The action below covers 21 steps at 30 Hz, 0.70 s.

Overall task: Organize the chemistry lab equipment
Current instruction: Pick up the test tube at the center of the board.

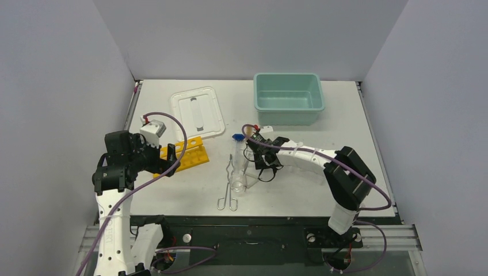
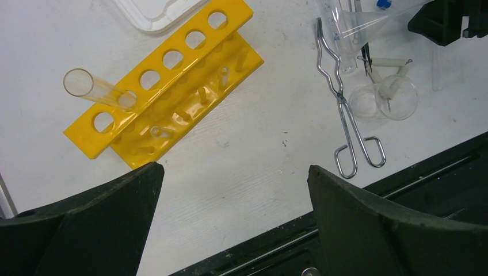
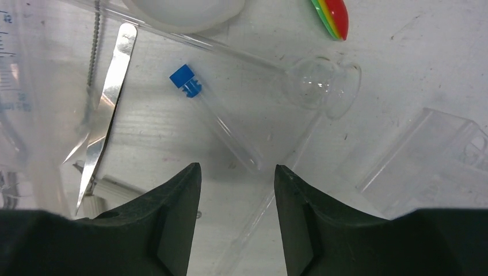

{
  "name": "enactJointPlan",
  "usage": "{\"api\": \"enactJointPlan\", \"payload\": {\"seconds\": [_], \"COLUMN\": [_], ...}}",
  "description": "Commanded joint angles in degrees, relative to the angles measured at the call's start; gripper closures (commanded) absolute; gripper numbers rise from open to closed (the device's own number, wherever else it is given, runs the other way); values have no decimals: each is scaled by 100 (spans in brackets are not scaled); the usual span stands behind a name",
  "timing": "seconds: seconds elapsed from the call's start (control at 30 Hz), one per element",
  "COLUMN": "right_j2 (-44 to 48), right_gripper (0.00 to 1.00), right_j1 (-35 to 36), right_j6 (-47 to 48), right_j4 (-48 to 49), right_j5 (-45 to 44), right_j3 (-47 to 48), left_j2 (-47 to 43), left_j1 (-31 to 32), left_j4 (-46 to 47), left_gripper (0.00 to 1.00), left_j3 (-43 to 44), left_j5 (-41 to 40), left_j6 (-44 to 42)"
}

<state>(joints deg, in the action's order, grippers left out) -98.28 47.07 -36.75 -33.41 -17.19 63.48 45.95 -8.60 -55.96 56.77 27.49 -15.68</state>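
Observation:
My right gripper [image 3: 237, 167] hangs low over a cluster of clear glassware at mid-table, its jaws partly apart with nothing clamped between them. A blue-capped vial [image 3: 221, 123] lies just beyond the fingertips, and a thin glass rod runs under the gap. Metal tweezers [image 3: 106, 109] lie to the left. Loop-handled tongs [image 1: 230, 184] rest near the front edge. My left gripper [image 2: 235, 168] is wide open and holds nothing, hovering near the yellow holed rack [image 2: 172, 86], which has one glass tube [image 2: 98, 91] in it. A small glass beaker sits beside the tongs [image 2: 345, 115].
A teal tub [image 1: 288, 98] stands at the back right and a white lid [image 1: 197, 112] lies at the back left. A clear plastic box [image 3: 426, 152] and a rainbow-coloured piece [image 3: 332, 16] lie close to the right gripper [image 1: 257, 154]. The table's front edge is near the tongs.

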Motion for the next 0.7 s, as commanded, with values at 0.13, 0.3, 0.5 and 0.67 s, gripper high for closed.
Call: {"api": "enactJointPlan", "payload": {"seconds": [0.13,0.3,0.5,0.67], "right_j2": [-387,-528,-557,-462], "right_gripper": [55,59,71,76], "right_j1": [-172,-237,-235,-236], "right_j6": [415,449,388,286], "right_j4": [371,491,722,958], "right_j5": [18,50,113,159], "right_j3": [348,313,112,-98], "left_j2": [-40,-38,-81,-86], "left_j1": [15,23,21,24], "left_j4": [-52,-46,-80,-165], "left_gripper": [4,3,3,4], "left_j3": [353,354,382,434], "left_j5": [56,55,55,-11], "left_j6": [-127,-141,-182,-248]}}
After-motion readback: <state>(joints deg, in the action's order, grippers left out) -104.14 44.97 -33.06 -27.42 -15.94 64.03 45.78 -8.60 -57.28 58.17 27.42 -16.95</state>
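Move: The blue-capped test tube lies on the table just in front of the right hand: its middle is about 4 cm ahead, 1 cm to the left and 3 cm below, its cap end pointing forward-left. The white dish sits some 6 cm beyond the tube and 2 cm farther left; the tweezers lie level with the tube, 6 cm to its left. The glass funnel's bulb is 2 cm beyond the tube and 5 cm to its right. From the left hand the tube is roughly 28 cm right, 8 cm ahead and 20 cm below. The right hand sinks about 2.5 cm while reaching some 2 cm forward, down onto the uncapped half of the test tube, slowing towards the end with the wrist hardly turning. Its half-open fingers stay about as wide at first, then in the second half narrow to roughly a quarter open, one on either side of the glass and seemingly touching it, but not yet shut in a firm pinch. ##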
